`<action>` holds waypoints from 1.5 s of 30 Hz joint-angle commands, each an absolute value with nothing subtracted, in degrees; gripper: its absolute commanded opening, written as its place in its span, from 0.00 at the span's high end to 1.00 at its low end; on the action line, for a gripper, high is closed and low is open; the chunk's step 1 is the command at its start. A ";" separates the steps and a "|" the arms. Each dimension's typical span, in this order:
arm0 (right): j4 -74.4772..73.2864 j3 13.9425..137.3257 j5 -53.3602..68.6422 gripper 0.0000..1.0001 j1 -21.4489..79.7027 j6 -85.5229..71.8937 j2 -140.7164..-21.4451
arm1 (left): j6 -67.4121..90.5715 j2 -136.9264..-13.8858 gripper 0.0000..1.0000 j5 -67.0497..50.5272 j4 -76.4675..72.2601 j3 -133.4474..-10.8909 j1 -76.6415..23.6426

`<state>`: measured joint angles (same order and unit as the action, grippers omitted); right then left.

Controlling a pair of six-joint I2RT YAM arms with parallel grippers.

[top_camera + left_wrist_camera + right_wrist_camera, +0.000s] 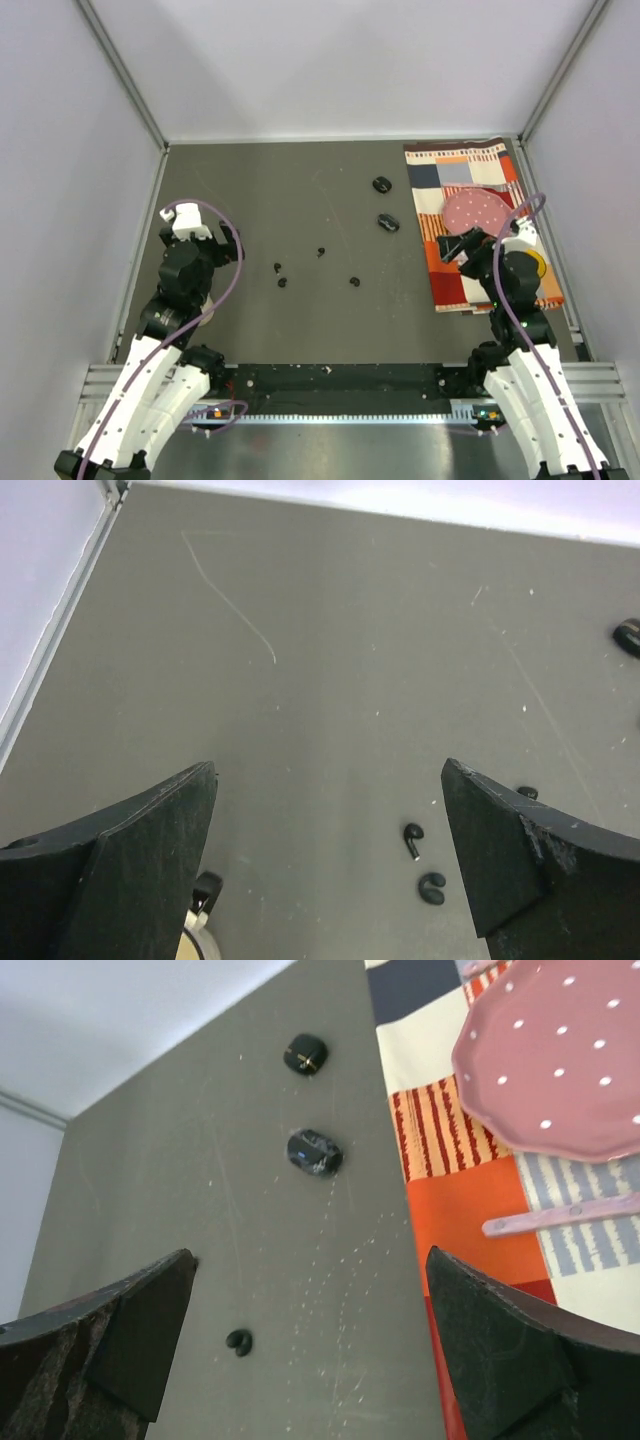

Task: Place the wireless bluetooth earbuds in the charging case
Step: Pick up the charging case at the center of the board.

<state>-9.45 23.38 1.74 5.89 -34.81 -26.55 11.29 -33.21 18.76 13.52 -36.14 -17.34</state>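
Several tiny black earbuds [283, 282] lie scattered on the dark table [300, 190], mid-way between the arms. Two show between my left fingers, one with a stem [413, 838] and one curled [432, 887]; another [527, 793] peeks past the right finger. One curled earbud [239, 1341] lies ahead of my right gripper. Two black oval charging cases [381, 184] [388, 222] sit further back, the near one [314, 1151] glossy, the far one [305, 1054] squarer. My left gripper [200, 228] [328, 770] and right gripper [458, 243] [310, 1255] are both open and hold nothing.
A patchwork cloth [470, 170] covers the right rear of the table, carrying a pink dotted plate [473, 210] [560, 1050] and a pale pink utensil handle [560, 1215]. A yellow object [538, 262] lies under the right arm. White walls enclose the table on three sides.
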 commanded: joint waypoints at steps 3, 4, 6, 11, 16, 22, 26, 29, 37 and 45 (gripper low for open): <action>-18.26 37.24 6.51 0.01 6.06 -32.79 -35.31 | 3.97 -31.91 0.01 14.60 22.41 -40.08 -17.31; -22.81 39.35 5.37 0.01 6.06 -32.44 -36.90 | 4.13 -31.64 0.01 16.16 23.20 -39.99 -17.31; -25.21 44.63 5.79 0.01 6.06 -30.59 -41.56 | 9.47 -31.03 0.01 21.15 27.06 -40.08 -17.31; -31.62 52.01 6.77 0.01 5.98 -30.85 -47.89 | 13.35 -27.96 0.01 25.67 26.82 -36.49 -17.32; -32.08 54.31 7.39 0.01 6.85 -29.62 -54.31 | 10.63 -23.47 0.01 23.55 23.20 -32.87 -17.32; -31.73 60.11 2.30 0.01 10.89 -31.72 -63.61 | 10.55 -24.87 0.01 19.78 23.20 -33.05 -17.32; -31.73 67.04 0.18 0.01 12.39 -34.89 -70.30 | 10.63 -26.98 0.01 20.21 23.29 -33.57 -17.40; -31.20 70.39 -1.30 0.01 12.92 -37.00 -75.21 | 10.90 -27.33 0.01 20.65 23.29 -33.75 -17.40; -29.00 78.30 2.37 0.01 13.36 -39.11 -87.79 | 10.63 -26.89 0.01 21.18 22.41 -32.96 -17.23; -26.56 88.06 6.23 0.01 13.45 -30.63 -99.22 | 10.55 -26.28 0.01 20.75 21.97 -32.34 -17.23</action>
<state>-30.98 81.49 3.29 12.75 -37.45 -96.01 10.81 -26.81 20.67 25.30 -32.73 -17.34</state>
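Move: The charging case, the nearer of two dark cases, lies about 18 cm ahead of the right hand, 14 cm to its left and 17 cm below. The second case stands 10 cm beyond it and 1 cm farther left; an earbud lies some 15 cm nearer the base than it and 8 cm to its left. The pink plate's middle is about 20 cm ahead of the hand, 5 cm right. From the left hand, the charging case is roughly 17 cm ahead, 39 cm right. Right hand, open, reaches about 17 cm forward and left towards the charging case, tipping down; left hand sinks. ##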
